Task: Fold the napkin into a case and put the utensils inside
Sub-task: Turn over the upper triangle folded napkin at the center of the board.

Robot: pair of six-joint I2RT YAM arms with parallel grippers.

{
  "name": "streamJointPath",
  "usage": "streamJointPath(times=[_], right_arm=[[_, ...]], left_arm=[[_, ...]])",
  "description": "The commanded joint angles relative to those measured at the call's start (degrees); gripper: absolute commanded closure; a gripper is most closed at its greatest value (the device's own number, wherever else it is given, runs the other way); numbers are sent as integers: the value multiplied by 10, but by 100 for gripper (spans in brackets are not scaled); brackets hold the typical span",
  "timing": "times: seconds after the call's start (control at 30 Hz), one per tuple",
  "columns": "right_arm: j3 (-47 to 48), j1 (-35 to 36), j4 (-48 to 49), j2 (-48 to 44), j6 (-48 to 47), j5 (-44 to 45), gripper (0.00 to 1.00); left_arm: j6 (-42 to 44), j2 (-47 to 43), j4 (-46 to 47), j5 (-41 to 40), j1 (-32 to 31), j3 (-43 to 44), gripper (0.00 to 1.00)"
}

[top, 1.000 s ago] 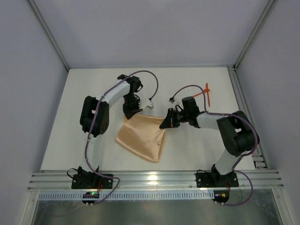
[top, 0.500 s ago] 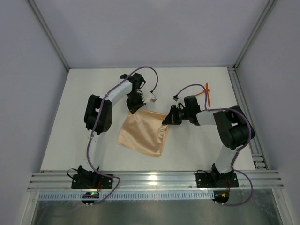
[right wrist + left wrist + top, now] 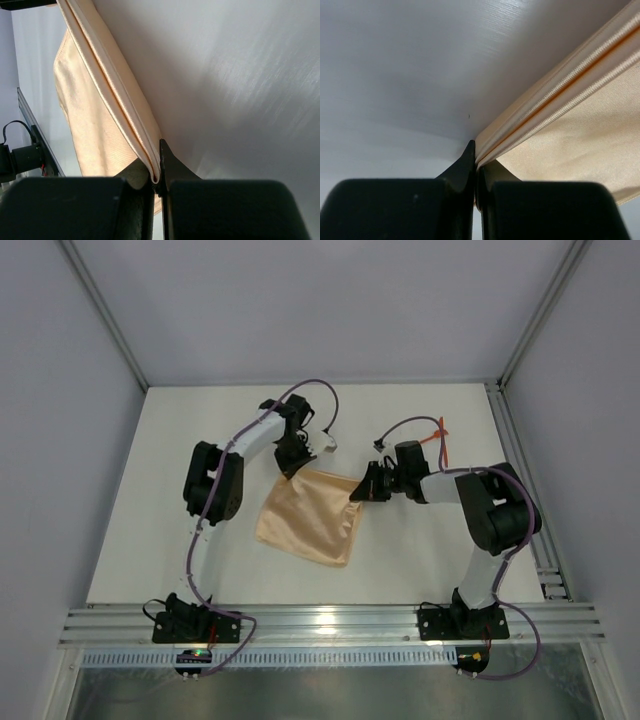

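Observation:
The peach-orange napkin lies doubled over in the middle of the table, its far edge stretched between both grippers. My left gripper is shut on the napkin's far left corner; the left wrist view shows two hemmed layers pinched between the black fingers. At the far right corner my right gripper is shut on the cloth, and the right wrist view shows the doubled hem clamped in its jaws. The orange-red utensils lie crossed at the back right of the table, beyond the right arm.
The white table is walled by grey panels left, right and behind. A metal rail runs along the near edge where both arm bases are bolted. A slotted strip lines the right edge.
Both grippers have carried the napkin's far edge away from the bases, toward the back of the table. The cloth has gone from a tilted diamond to a flatter, squarer shape.

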Motion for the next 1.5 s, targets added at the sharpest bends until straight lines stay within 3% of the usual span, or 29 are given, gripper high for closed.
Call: streamJointPath(times=[0.0, 0.13, 0.27, 0.37, 0.6, 0.83, 0.97, 1.13, 1.23, 1.47], right_arm=[[12, -13, -24, 7, -20, 11, 97], [4, -11, -46, -46, -45, 12, 97], [38, 17, -162, -128, -110, 6, 97], [97, 69, -238, -186, -168, 23, 97], [167, 203, -292, -264, -156, 53, 97], [181, 379, -180, -255, -18, 88, 97], [202, 453, -92, -211, 39, 128, 97], [228, 496, 61, -112, 137, 129, 97], [219, 500, 165, -68, 191, 119, 97], [161, 499, 276, 7, 273, 119, 97]], left_arm=[[-21, -9, 25, -36, 13, 0, 100], [-29, -80, 53, -29, 13, -59, 100], [-28, -182, 30, -42, 14, -114, 100], [-13, -274, -8, -45, 14, -163, 100], [20, -491, -60, -140, 21, -272, 100], [44, -667, -121, -209, 23, -318, 100], [68, -748, -119, -305, 24, -355, 100], [116, -824, -78, -387, 28, -405, 100], [142, -835, -66, -389, 33, -417, 100], [153, -783, -41, -356, 37, -435, 100]])
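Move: The napkin's far edge is already pinched in both hands, just over the board. Its near-left corner lies about 17 cm back and 7 cm left of the left hand, and some 10 cm back and 22 cm left of the right hand. The near-right corner is 18 cm back and 2 cm left of the right hand; the napkin's middle is 5 cm back and 9 cm left of it. All lie about 2 cm below the hands. The napkin is carried by its held edge back, left and up, over and past the near-left corner's spot, after a brief hold. The left hand goes roughly 20 cm back, 23 left and 24 up, tilting its fingers forward some 40 degrees; the right goes 23 back and 29 left, rises about 22, then sinks 5, turning counter-clockwise. Both keep their pinch. ##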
